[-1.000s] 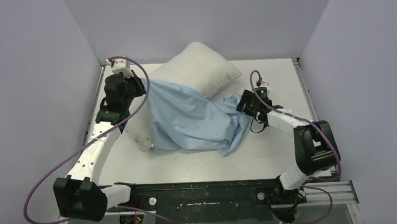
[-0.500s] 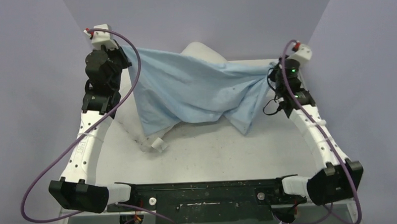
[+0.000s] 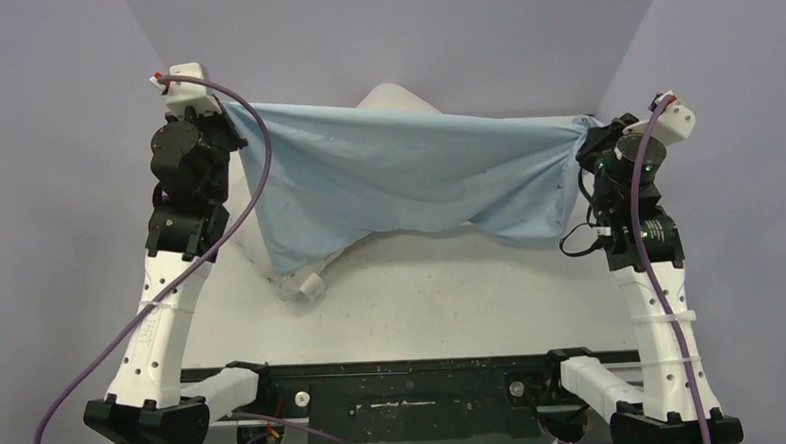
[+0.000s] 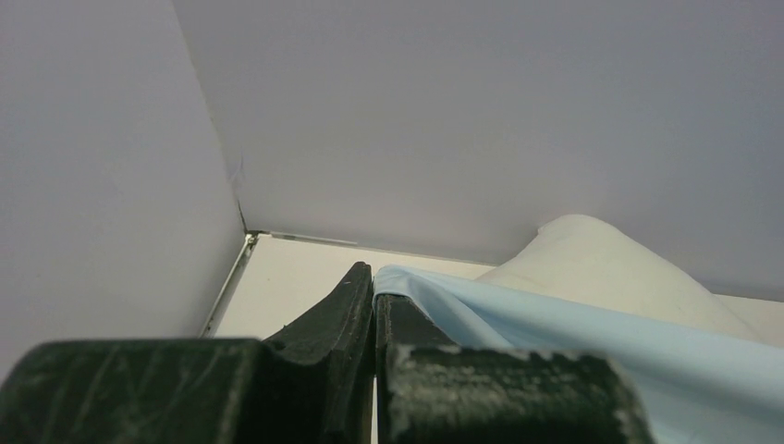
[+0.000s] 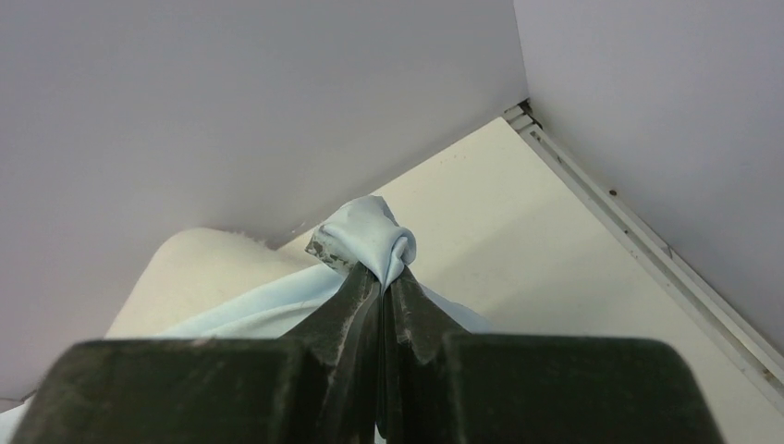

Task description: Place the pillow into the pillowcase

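The light-blue pillowcase (image 3: 407, 176) hangs stretched in the air between both arms, sagging in the middle. My left gripper (image 3: 226, 111) is shut on its left corner; in the left wrist view the cloth (image 4: 555, 319) runs out from the shut left gripper (image 4: 373, 282). My right gripper (image 3: 587, 131) is shut on the right corner, where the fabric bunches (image 5: 374, 236) above the right gripper (image 5: 382, 273). The off-white pillow (image 3: 395, 94) lies on the table behind and below the cloth, mostly hidden; its near corner with a white tag (image 3: 310, 284) shows at lower left.
Grey walls (image 3: 391, 32) close in the white table (image 3: 452, 299) on three sides. A metal rail (image 5: 647, 236) runs along the table's right edge. Purple cables (image 3: 262, 178) loop from both wrists.
Both arms have risen and spread apart, pulling the pillowcase up off the pillow and taut. The right gripper closed on the cloth's right corner about a second ago.
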Available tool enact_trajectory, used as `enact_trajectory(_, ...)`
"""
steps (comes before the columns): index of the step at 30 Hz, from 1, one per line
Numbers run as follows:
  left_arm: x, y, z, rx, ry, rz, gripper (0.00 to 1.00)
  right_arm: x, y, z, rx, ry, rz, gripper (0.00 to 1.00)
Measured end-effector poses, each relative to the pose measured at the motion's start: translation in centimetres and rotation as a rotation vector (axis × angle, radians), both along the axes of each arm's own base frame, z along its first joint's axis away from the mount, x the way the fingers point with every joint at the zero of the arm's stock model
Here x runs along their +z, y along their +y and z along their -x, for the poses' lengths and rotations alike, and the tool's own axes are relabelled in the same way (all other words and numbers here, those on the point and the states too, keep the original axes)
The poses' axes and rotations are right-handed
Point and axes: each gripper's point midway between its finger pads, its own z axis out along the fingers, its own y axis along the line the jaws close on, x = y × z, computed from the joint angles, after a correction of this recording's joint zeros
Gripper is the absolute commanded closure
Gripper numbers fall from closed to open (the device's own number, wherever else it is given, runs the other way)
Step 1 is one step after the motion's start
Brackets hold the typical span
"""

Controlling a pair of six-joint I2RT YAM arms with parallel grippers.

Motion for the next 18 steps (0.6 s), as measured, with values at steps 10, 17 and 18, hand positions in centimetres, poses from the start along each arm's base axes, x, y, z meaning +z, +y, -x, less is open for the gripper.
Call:
enact_trajectory(10, -7.4, -0.1, -3.7, 0.029, 0.150, -0.050, 1.00, -10.1, 1.1, -3.6, 0.088, 0.262, 0.018, 1.00)
enact_trajectory(17, -8.0, 0.3, -6.5, 0.049, 0.175, -0.083, 1.00, -10.9, 2.3, -4.7, 0.176, 0.305, 0.021, 1.00)
enact_trajectory(18, -7.0, 0.4, -7.3, 0.062, 0.163, -0.083, 1.00, -10.0, 2.6, -4.8, 0.195, 0.283, 0.012, 1.00)
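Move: Both hands hold the pillowcase stretched between them. The pillow lies roughly 5 cm ahead of the left hand, 16 cm to its right and 38 cm below; its white tag is about 13 cm back, 8 cm right and 43 cm below that hand. From the right hand the pillow's middle is some 9 cm ahead, 42 cm left and 33 cm down. Both hands, still pinching the pillowcase, sweep down about 10 cm and forward some 5, then rise slightly. ##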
